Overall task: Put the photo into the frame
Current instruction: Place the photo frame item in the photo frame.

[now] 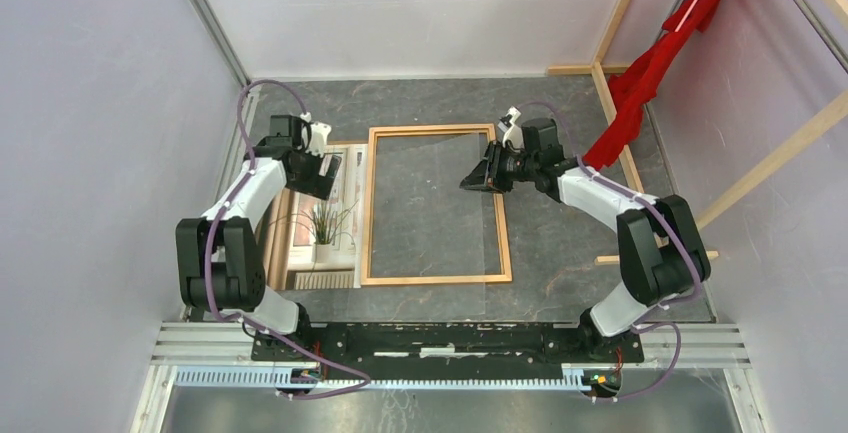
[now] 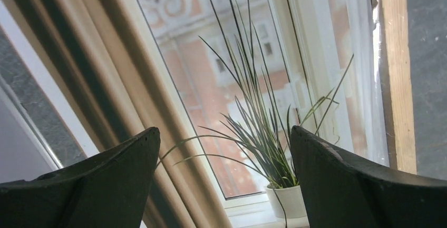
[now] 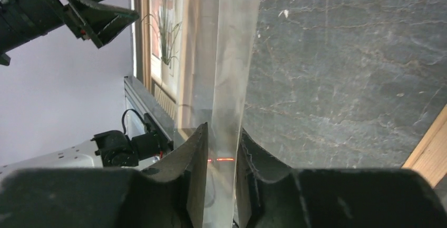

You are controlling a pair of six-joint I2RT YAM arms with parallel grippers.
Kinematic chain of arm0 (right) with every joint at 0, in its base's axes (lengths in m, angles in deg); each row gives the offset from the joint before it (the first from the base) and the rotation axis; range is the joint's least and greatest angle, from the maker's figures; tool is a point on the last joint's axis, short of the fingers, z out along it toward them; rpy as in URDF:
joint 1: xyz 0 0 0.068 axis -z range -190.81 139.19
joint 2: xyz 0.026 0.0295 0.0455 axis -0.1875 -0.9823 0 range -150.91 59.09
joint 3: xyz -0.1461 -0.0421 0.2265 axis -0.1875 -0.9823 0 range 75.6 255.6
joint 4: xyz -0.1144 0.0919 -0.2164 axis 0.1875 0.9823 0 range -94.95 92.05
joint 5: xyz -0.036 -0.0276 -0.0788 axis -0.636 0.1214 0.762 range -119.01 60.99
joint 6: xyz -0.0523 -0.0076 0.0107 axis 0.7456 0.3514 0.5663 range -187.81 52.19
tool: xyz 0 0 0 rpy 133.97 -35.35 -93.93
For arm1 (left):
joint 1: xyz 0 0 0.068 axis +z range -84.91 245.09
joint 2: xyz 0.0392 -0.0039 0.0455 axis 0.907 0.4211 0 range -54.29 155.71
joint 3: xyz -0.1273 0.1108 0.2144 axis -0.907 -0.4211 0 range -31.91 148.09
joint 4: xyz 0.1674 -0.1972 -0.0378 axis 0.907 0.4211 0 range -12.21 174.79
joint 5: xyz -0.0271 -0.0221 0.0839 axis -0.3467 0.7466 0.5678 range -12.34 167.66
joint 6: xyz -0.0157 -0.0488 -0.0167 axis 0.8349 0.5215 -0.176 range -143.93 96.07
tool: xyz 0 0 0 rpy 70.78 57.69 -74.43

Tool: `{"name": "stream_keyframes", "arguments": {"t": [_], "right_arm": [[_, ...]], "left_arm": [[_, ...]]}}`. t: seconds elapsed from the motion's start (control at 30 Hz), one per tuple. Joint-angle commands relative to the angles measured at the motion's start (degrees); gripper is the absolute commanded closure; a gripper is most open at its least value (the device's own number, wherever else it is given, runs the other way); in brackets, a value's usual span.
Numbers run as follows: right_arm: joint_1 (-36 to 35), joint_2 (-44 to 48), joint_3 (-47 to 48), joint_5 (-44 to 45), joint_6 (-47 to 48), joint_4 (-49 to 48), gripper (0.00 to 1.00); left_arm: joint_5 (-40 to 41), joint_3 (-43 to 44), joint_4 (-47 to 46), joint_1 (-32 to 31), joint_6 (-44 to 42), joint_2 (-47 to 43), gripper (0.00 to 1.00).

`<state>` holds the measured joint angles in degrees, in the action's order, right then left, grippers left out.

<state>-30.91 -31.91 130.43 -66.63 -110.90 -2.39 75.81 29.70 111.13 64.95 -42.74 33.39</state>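
Note:
The photo, a print of a spiky potted plant at a window, lies flat on the dark table left of the frame. The thin orange-brown frame also lies flat. My left gripper hangs open just above the photo, and its fingertips are over the printed window without touching it. My right gripper reaches over the frame's upper right part. Its jaws stand slightly apart, with the edge of a clear sheet running between them. A straight piece of the frame shows at the lower right of the right wrist view.
Pale wooden beams with red cloth stand at the back right. Pale enclosure walls close in on both sides. An aluminium rail with the arm bases runs along the near edge. The left arm's gripper shows in the right wrist view.

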Motion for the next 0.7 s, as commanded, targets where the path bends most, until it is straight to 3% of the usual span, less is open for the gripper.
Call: {"name": "stream_keyframes", "arguments": {"t": [0.0,0.07,0.17,0.3,0.67], "right_arm": [[0.4,-2.6,-0.7,-0.2,1.3,-4.9,0.61],[0.4,-2.9,-1.5,0.2,1.7,-4.1,0.44],[0.3,-2.5,-2.7,1.1,3.4,-0.5,0.33],[0.3,-0.4,-5.1,2.0,5.5,3.1,0.27],[0.2,1.3,-13.7,2.6,4.5,1.4,0.17]], "left_arm": [[-2.9,-2.0,-1.0,-1.3,-2.9,-2.1,0.00],[-2.9,-2.6,-1.0,-2.1,-2.7,-1.9,0.00],[-2.1,-3.5,-1.7,-3.5,-2.5,-1.7,0.00],[-2.0,-4.1,-2.1,-4.3,-2.2,-1.8,0.00],[-1.0,-9.5,-3.9,-8.4,-2.3,-2.9,0.00]]}}
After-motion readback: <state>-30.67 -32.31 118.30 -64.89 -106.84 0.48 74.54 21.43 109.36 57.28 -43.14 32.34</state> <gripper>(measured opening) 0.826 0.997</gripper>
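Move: Under the right hand, which still has the clear sheet by its right edge, lies the frame: its middle is about 10 cm to the left, 1 cm ahead and some 14 cm down, and its right rail about 6 cm to the right. The frame's middle lies some 27 cm to the right of the left hand and about level with it, roughly 9 cm lower. The plant photo's middle is about 4 cm back and 2 cm left of the left hand. Opening its fingers from barely parted to wide, the right hand lets go of the clear sheet while sinking about 8 cm, first almost straight down, then also drawing back some 6 cm and a little right, towards the frame's right rail, its fingertips dipping. The empty, open left hand slants down, back and right, about 4 cm each way, over the plant photo towards the frame's left rail, turning slightly clockwise. ##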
